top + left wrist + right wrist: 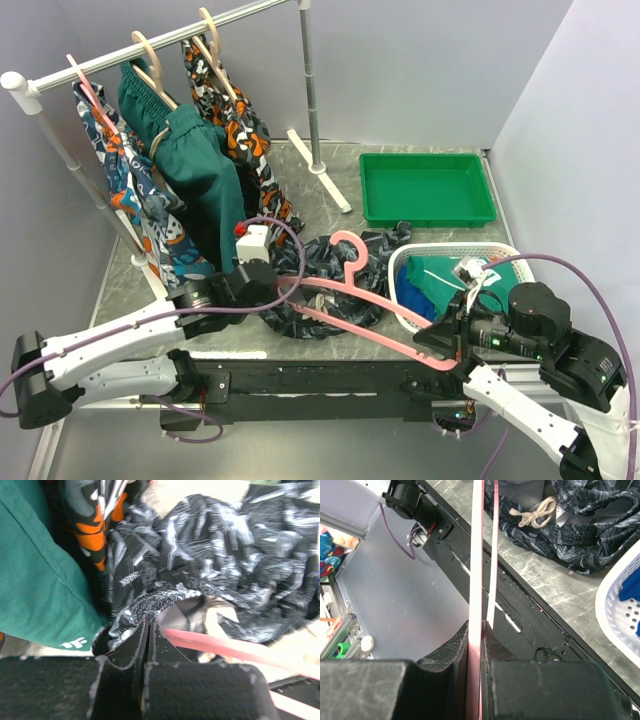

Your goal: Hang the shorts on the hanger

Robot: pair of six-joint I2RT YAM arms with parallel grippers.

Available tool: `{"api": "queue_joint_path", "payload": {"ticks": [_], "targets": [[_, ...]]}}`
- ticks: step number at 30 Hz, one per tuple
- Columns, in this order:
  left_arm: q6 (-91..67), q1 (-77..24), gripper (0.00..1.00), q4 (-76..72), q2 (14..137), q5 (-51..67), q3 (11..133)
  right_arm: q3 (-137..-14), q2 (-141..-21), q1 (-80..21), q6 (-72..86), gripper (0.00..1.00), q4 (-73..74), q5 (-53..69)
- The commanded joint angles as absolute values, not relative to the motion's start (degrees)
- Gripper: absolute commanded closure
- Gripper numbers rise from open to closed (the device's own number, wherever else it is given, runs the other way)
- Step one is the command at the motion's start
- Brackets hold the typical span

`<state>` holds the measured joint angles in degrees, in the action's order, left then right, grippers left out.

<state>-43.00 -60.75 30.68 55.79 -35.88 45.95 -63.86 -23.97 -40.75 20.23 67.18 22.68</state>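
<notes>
The shorts (pixel 385 250), dark with a pale leafy print, lie crumpled on the table's middle. They fill the left wrist view (pixel 225 555), and their white drawstring (pixel 535 512) shows in the right wrist view. My left gripper (pixel 283 288) (pixel 149 627) is shut on the ribbed waistband at the shorts' left edge. The pink hanger (pixel 350 290) (pixel 225 647) runs slantwise over the shorts, its hook toward the back. My right gripper (pixel 447 345) (pixel 476 627) is shut on the hanger's near right end (pixel 476 555), past the table's front edge.
A clothes rack (pixel 312 100) at the back left carries green shorts (pixel 200 170) on a wooden hanger and orange-blue patterned shorts (pixel 235 110) on a pink one, close to my left arm. A green tray (pixel 430 218) stands at the back right. In front of it is a white basket (pixel 400 270) holding cloth.
</notes>
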Motion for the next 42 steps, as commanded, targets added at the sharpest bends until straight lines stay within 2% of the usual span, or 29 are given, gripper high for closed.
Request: {"api": "queue_joint_path", "payload": {"ticks": [1,3,7,16,25,29,32,35,36,39,42], "targets": [[-38.8,-61.3,0.99,24.8,49.6,-31.1,45.4,-63.1,-25.7,-41.0,18.9,1.0,61.7,27.2],[-37.8,-61.3,0.99,21.9,48.3,-28.1,44.5,-60.9,-25.8,-41.0,19.7,1.0,59.1,26.8],[-37.4,-61.3,0.99,20.3,47.4,-25.6,43.9,-50.5,-22.6,-41.0,20.7,1.0,44.1,29.6],[-43.1,-61.5,0.99,19.9,46.5,-24.1,43.3,-27.5,-5.9,-41.0,29.9,1.0,17.3,22.1],[-46.8,-61.5,0.98,20.7,51.7,-24.6,48.0,-15.0,1.2,-41.0,30.3,1.0,9.2,13.5],[-45.8,-61.5,0.88,21.4,53.7,-24.1,49.8,-14.0,1.5,-41.1,29.2,1.0,9.5,9.9],[-43.9,-61.5,0.76,21.7,53.8,-21.9,50.9,-13.6,0.7,-41.0,28.8,1.0,8.5,10.4],[-41.3,-61.5,0.55,21.2,53.7,-21.0,51.9,-13.0,0.4,-41.0,28.7,1.0,7.7,10.6],[-40.2,-61.5,0.39,21.4,54.0,-20.9,52.1,-12.9,0.4,-41.0,28.5,1.0,7.6,10.7],[-38.2,-61.5,0.34,22.5,55.6,-22.3,55.3,-12.9,0.3,-41.1,28.4,1.0,7.6,11.4],[-35.3,-61.5,0.35,20.3,56.4,-21.9,56.7,-13.0,0.3,-41.0,28.3,1.0,7.6,11.9]]}}
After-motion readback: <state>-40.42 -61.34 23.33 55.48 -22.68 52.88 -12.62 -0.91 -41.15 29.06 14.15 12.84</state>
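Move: The left hand, shut on the waistband of the shorts, has the waist opening about 8 cm to its right and 7 cm below, level fore and aft. From the right hand, gripping one hanger end, that opening is some 17 cm ahead, 21 cm left and 18 cm down. The hanger's free end is about 15 cm ahead, 30 cm left and 12 cm down; the white basket is 22 cm ahead, 9 cm right and 24 cm down. Right hand feeds hanger some 15 cm down, forward, left into shorts' waist; left hand rises, moves right, opens. ##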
